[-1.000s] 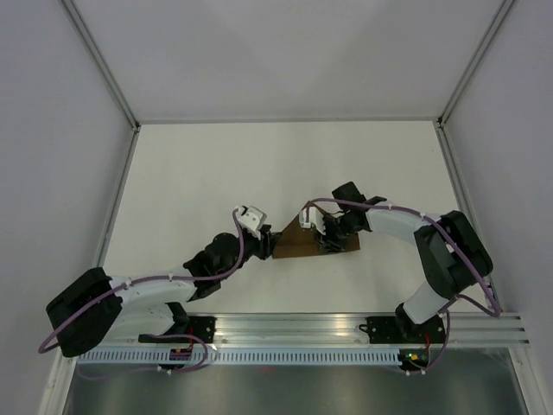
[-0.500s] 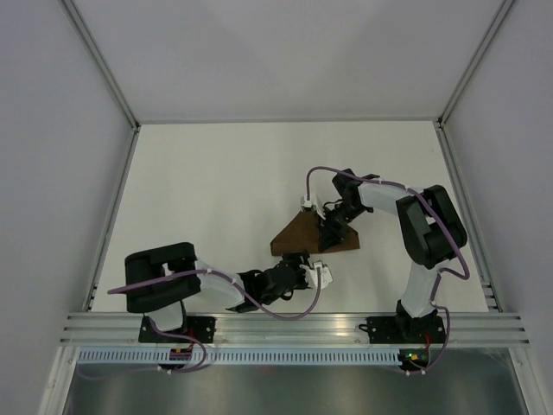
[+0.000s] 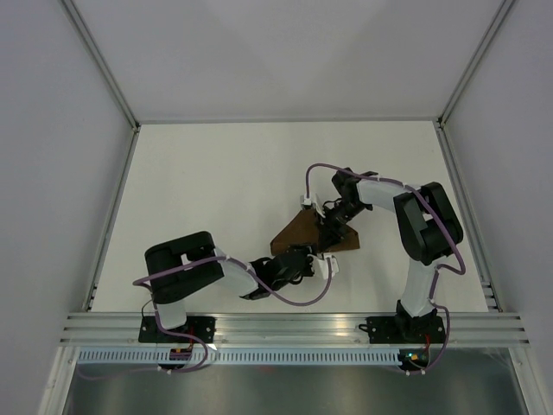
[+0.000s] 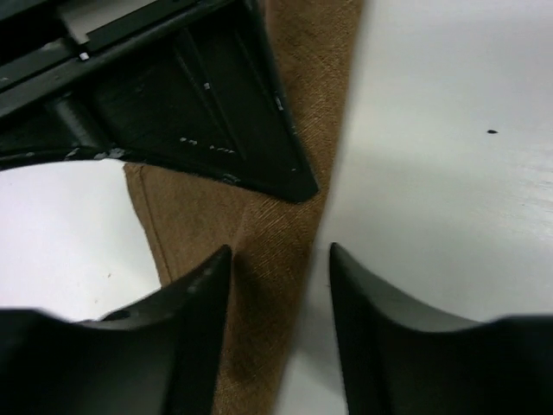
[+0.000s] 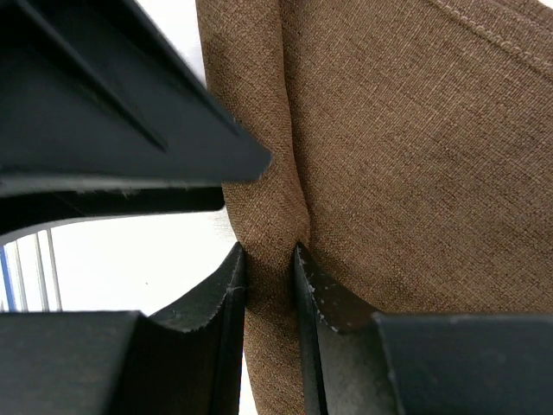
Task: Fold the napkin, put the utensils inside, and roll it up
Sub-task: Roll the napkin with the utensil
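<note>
The napkin lies as a brown folded triangle in the middle of the white table. My right gripper is on its right part. In the right wrist view that gripper is shut on a rolled ridge of the napkin. My left gripper is at the cloth's near edge. In the left wrist view it stands open astride a narrow rolled strip of the napkin. One of its fingers is over the cloth, the other over bare table. The utensils are hidden.
An aluminium rail runs along the near edge of the table, with both arm bases on it. White walls close in the table on the left, back and right. The two grippers sit close together, the right one's black body just ahead of the left fingers.
My left arm has swung from the napkin's left corner round to its near edge, and its jaws have opened wider. The right arm has drawn its elbow in and kept its grip.
</note>
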### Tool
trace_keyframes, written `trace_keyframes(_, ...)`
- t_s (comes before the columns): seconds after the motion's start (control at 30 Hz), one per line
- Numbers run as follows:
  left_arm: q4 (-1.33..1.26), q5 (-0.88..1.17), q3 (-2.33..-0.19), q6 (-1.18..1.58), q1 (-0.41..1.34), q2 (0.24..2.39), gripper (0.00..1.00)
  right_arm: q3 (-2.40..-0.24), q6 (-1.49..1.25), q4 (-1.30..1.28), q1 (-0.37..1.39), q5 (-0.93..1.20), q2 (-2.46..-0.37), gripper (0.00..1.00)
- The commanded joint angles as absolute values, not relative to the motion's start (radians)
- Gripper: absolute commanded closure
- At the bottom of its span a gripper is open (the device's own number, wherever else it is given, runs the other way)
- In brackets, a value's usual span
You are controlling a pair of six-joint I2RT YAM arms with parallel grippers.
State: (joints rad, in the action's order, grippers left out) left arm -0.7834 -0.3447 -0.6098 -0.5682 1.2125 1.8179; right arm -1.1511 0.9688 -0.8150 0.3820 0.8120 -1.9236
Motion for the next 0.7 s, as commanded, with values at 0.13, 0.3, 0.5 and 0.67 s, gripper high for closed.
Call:
trace_keyframes(0.13, -0.586, -0.175, -0.672, -0.519, 1.189, 1.821, 0.72, -1.092, 1.031, -0.850, 0.385, 0.634, -2.040, 0.95)
trace_keyframes(0.3, -0.471, -0.117, -0.704, -0.457, 1.172, 1.824, 0.87, -1.091, 1.029, -0.845, 0.385, 0.640, -2.040, 0.94)
trace_keyframes(0.5, -0.322, 0.035, -0.765, -0.371, 1.123, 1.815, 0.98, -1.065, 0.997, -0.816, 0.385, 0.640, -1.971, 0.61)
trace_keyframes(0.67, -0.275, 0.158, -0.772, -0.325, 1.091, 1.805, 0.98, -1.061, 0.942, -0.808, 0.380, 0.669, -1.879, 0.41)
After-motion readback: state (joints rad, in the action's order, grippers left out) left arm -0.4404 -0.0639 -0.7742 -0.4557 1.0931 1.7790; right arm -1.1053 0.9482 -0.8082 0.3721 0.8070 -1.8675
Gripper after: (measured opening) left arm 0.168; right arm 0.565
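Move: The napkin's rolled near edge lies right at the left hand, between its open fingers, about 1 cm ahead and 1 cm below. The right hand already pinches the same rolled edge, at its own finger pads. From the left hand, the right gripper stands some 4 cm to the right and 2 cm ahead, while the flat part of the napkin has its middle roughly 4 cm ahead, 2 cm to the left and 2 cm lower. Closing almost where it stands, the left gripper pinches the rolled edge beside the right gripper, then creeps rightward and slightly forward along the table, about 1.5 cm in all, its fingers tipping some 15 degrees. The right hand holds its pinch until the left has closed, then opens and begins to back off about 1 cm, up, back and to its right. ##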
